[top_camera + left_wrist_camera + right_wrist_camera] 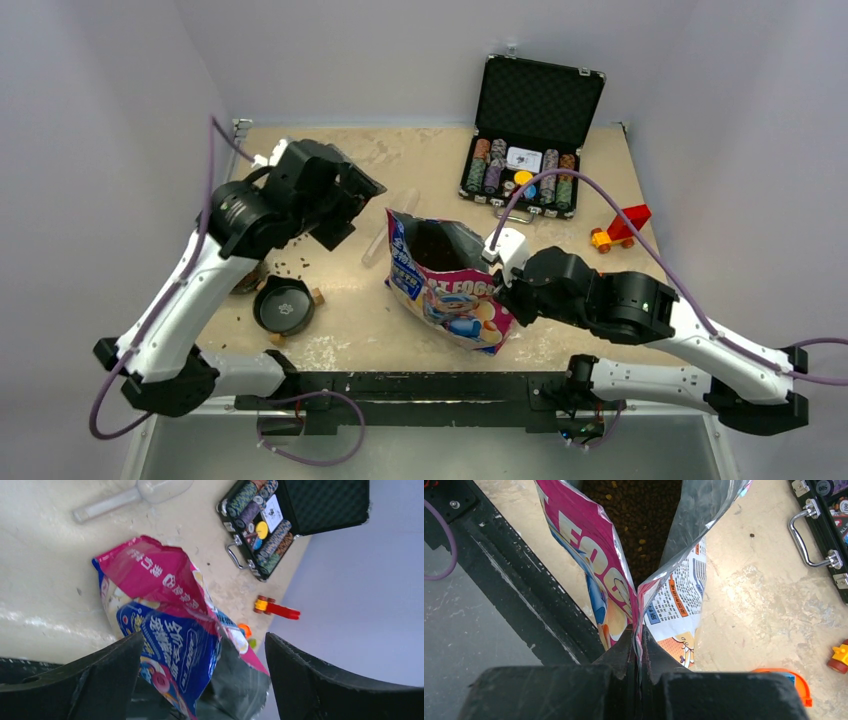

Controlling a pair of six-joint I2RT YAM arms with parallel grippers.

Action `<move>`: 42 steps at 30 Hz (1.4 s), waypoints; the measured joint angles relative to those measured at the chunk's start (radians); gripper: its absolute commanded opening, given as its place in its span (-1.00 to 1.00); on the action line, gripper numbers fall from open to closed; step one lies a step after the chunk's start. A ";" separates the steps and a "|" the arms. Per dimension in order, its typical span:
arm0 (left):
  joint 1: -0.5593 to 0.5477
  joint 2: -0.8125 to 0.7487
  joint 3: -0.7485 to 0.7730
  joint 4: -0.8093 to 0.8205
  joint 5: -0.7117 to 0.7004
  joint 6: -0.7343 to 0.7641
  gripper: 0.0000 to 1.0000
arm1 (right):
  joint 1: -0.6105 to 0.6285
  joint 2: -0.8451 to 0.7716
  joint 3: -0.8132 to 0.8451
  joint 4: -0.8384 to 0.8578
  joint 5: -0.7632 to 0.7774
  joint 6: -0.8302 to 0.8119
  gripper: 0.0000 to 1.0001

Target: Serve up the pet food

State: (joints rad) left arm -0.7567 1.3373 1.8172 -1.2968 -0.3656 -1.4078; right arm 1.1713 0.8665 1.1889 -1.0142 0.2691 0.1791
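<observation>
The pet food bag (445,285), pink and blue, stands open near the table's front middle. Dark-brown pet food (639,515) fills its mouth, and loose pellets (292,266) lie scattered by the black bowl (284,305) at front left. My right gripper (638,652) is shut on the bag's right seam edge, with the foil pinched between both fingers. My left gripper (345,210) hangs open above the table, left of the bag (165,600), and holds nothing. A clear plastic scoop (385,235) lies between the left gripper and the bag.
An open black case of poker chips (530,140) stands at the back right. A red and yellow toy (622,228) lies to the right of the bag. The black frame rail (430,385) runs along the table's front edge.
</observation>
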 measured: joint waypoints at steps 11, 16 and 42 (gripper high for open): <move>0.055 -0.078 -0.214 0.096 0.316 -0.353 0.84 | 0.000 0.019 0.000 0.014 -0.006 -0.020 -1.00; 0.060 0.096 -0.212 0.161 0.387 -0.359 0.06 | 0.000 0.017 0.000 0.013 -0.006 -0.023 -1.00; 0.146 0.023 -0.305 0.116 0.536 -0.465 -1.00 | 0.001 0.430 0.416 0.117 0.031 -0.176 0.35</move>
State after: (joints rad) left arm -0.6106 1.3605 1.5120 -1.1812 0.1703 -1.8725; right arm 1.1721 1.2964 1.6047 -0.8967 0.3000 0.0032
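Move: The left hand, empty and open, has the pet food bag's left top corner about 6 cm to its right, level with it fore and aft and some 8 cm below. The clear scoop lies on the table about 6 cm ahead of the hand, 3 cm right and 31 cm down. The right hand still pinches the bag's right top edge; the left corner is roughly 14 cm ahead of it, 23 cm left and near its height. Left hand sinks about 8 cm, pinches bag's left corner; right lets go, heading 10 cm up-left towards it. ##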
